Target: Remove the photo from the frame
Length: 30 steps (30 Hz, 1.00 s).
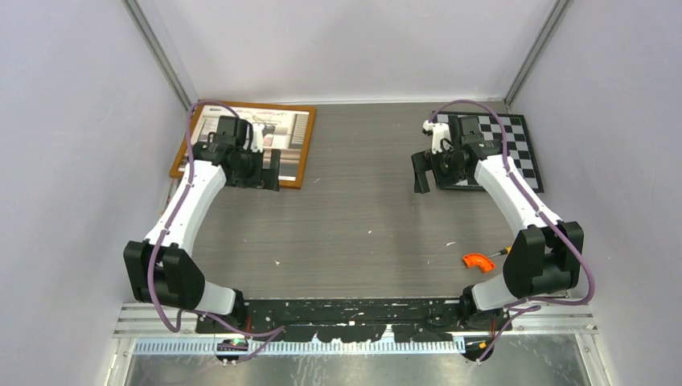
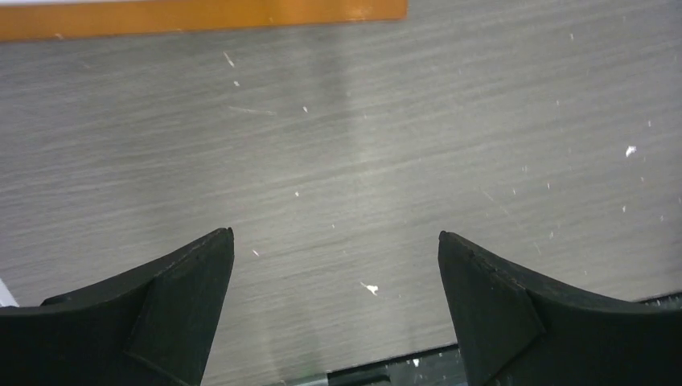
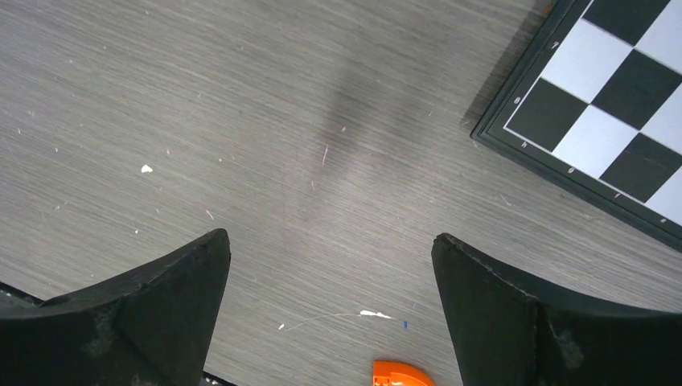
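Observation:
The frame (image 1: 304,153) lies flat at the table's far left, its narrow orange-brown border around a pale print, the photo (image 1: 288,129). My left arm hides much of both. My left gripper (image 1: 262,172) hangs at the frame's near right corner. In the left wrist view it (image 2: 336,241) is open over bare table, and the frame's border (image 2: 201,16) runs along the top edge. Far to the right, my right gripper (image 1: 434,172) is also open (image 3: 330,241) and holds nothing.
A black-and-white checkerboard (image 1: 519,149) lies at the far right, its corner (image 3: 611,104) beside my right gripper. A small orange curved piece (image 1: 478,261) sits near the right arm's base, also low in the right wrist view (image 3: 400,374). Grey walls close in both sides.

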{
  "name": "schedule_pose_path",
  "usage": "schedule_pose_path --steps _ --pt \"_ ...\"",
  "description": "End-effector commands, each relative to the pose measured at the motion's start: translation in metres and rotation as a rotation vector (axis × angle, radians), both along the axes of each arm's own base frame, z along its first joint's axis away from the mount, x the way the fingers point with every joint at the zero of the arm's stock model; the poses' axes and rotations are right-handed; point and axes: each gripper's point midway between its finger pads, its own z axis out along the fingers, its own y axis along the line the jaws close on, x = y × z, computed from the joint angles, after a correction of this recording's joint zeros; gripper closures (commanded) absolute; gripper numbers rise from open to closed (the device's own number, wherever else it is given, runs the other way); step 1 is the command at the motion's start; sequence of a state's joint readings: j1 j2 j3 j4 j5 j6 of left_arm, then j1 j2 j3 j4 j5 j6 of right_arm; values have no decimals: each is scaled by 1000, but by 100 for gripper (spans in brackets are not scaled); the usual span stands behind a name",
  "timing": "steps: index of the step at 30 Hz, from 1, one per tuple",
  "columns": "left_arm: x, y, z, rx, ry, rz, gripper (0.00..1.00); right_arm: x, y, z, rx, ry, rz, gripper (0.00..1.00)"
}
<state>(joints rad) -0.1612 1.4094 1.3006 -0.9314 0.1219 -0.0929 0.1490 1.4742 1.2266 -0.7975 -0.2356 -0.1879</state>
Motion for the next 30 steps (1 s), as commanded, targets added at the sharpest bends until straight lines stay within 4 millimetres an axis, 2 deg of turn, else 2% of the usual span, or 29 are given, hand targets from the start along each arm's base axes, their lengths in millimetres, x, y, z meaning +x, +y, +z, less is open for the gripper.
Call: schedule_pose_path --steps 1,4,8,12,15,16,19,24,30 --pt "38 8 22 57 -109 -6 0 24 -1 26 -5 -111 -29 0" --pt "66 9 24 96 -128 -24 0 26 -2 24 -10 -94 -35 0" --pt "108 12 24 137 -127 58 0 25 -4 22 -25 -48 -45 0" --pt "147 3 23 143 -154 101 0 29 -10 18 -45 -25 -81 0" --pt "168 -9 11 163 -149 93 0 32 -12 15 -47 -8 -94 1" --pt "173 -14 -2 178 -125 81 0 34 -12 15 -46 -8 -102 0" --pt "185 -23 -21 214 -87 53 2 37 -15 15 -33 -8 -130 0" --pt "199 -43 -48 184 -54 20 19 41 -20 13 -26 -1 -155 0" --pt "204 -74 -72 187 -58 -50 32 43 -27 11 -19 10 -180 0"
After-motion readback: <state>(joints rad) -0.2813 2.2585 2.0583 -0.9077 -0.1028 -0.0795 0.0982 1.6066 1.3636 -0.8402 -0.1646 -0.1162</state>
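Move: The wooden picture frame lies flat ahead of the left gripper: its middle is about 22 cm farther out, 10 cm to the left and 16 cm below. The middle of its right rim, the part to approach, is some 21 cm ahead and 9 cm to the right, also about 16 cm down. From the right gripper, the frame's middle lies roughly 20 cm ahead, 50 cm to the left and 13 cm lower. Bring the left gripper some 19 cm forward, out over the glass towards the frame's right rim. In the second half sink it about 9 cm and shift some 5 cm right, narrowing the wide-open fingers by about a quarter and rolling the hand's left side up slightly. Ease the open right gripper about 3 cm forward and 2 cm right, turning slightly clockwise. ##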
